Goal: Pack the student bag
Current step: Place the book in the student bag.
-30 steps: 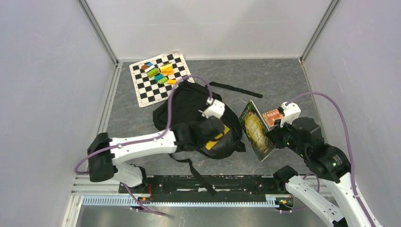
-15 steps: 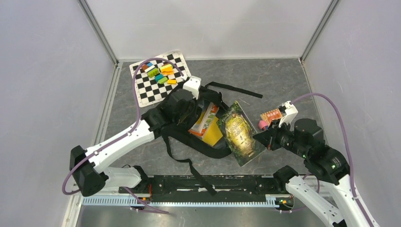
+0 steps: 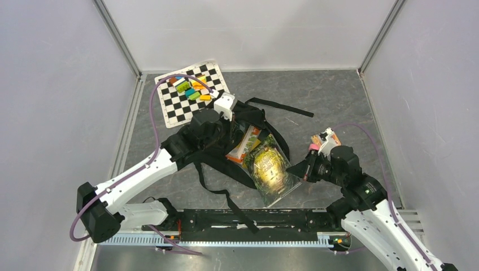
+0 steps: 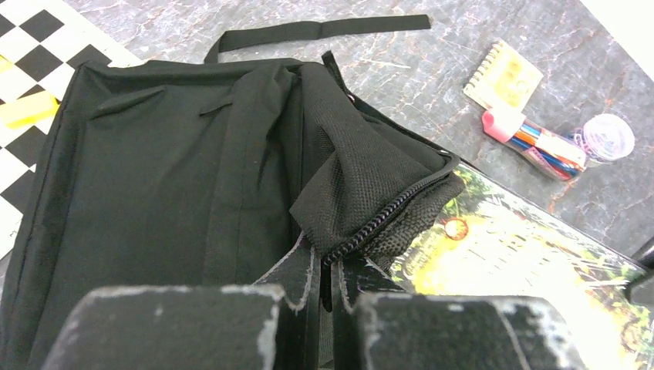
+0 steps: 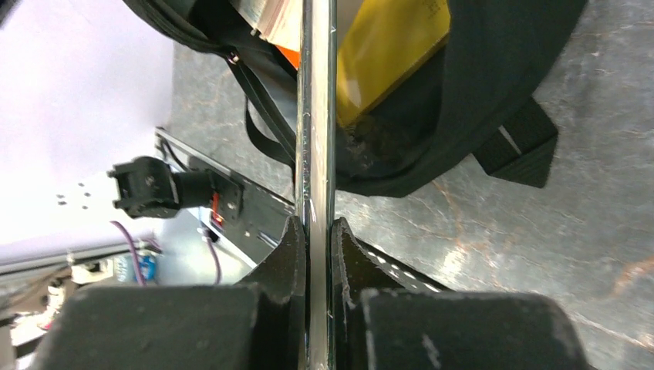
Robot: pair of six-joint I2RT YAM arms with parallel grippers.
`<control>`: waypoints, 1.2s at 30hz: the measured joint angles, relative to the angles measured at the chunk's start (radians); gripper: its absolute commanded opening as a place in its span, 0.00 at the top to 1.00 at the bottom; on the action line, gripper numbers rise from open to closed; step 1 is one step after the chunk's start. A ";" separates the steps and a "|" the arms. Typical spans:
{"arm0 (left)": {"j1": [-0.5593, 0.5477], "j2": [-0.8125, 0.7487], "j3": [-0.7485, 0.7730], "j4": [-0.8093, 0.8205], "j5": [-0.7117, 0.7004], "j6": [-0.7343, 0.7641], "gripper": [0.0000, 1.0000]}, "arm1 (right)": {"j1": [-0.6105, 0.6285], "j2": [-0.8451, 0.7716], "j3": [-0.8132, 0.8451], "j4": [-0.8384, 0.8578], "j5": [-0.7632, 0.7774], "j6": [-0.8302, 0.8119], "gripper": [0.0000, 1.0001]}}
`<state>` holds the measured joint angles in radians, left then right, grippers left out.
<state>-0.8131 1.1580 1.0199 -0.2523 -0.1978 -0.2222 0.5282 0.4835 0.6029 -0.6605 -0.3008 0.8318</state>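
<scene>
The student bag (image 3: pixel 251 116), black and soft, lies mid-table with its mouth open toward the right. My left gripper (image 4: pixel 337 270) is shut on the bag's zipper edge (image 4: pixel 385 223) and holds that flap up. An orange-white book (image 3: pixel 243 144) and a yellow one (image 5: pixel 393 54) sit inside the bag. My right gripper (image 5: pixel 316 231) is shut on a green and yellow book (image 3: pixel 270 166). That book shows edge-on in the right wrist view. Its far end reaches over the bag's mouth, beside the flap in the left wrist view (image 4: pixel 524 254).
A checkerboard (image 3: pixel 169 107) with several coloured blocks (image 3: pixel 189 89) lies at the back left. A small notepad (image 4: pixel 505 73), a bundle of pens (image 4: pixel 536 142) and a clear round thing (image 4: pixel 607 136) lie right of the bag. A long strap (image 3: pixel 282 105) trails behind it.
My left gripper has pulled the bag's flap back and left, opening the bag. My right arm has swung the green book flatter and carried it left to the bag's mouth.
</scene>
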 measured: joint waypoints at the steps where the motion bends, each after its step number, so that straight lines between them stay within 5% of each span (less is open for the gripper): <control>1: 0.000 -0.007 -0.007 0.007 0.014 0.000 0.98 | 0.000 -0.004 -0.011 0.018 -0.002 0.017 1.00; 12: 0.000 -0.037 -0.034 0.045 0.095 0.001 0.98 | 0.000 0.020 -0.077 0.267 -0.013 0.195 1.00; 36: 0.004 -0.092 -0.045 0.040 0.030 0.008 0.98 | 0.000 0.058 -0.045 0.369 -0.017 0.253 1.00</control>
<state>-0.8089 1.0657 0.9752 -0.2123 -0.1677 -0.2138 0.5282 0.5411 0.5579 -0.2920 -0.3176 1.0847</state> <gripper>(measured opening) 0.053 0.092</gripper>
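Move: The right hand grips the book by its edge; the middle of the student bag's opening lies roughly 14 cm to this hand's left, 7 cm ahead and 9 cm below. The books already in the bag stand a few centimetres farther left and out than that, the pink pencil case about 11 cm to the hand's right and 8 cm ahead. The left hand holds the bag's flap, with the opening about 8 cm to its right, 5 cm back and 14 cm below. Still pinching the book by its edge, the right hand lifts it about 5 cm while carrying it some 4 cm forward and left towards the bag's mouth, rolling so that the hand's left side rises about 15 degrees. The left fingers keep the zippered flap pinched, easing back and right, then recovering leftward as they rise about 2 cm. ##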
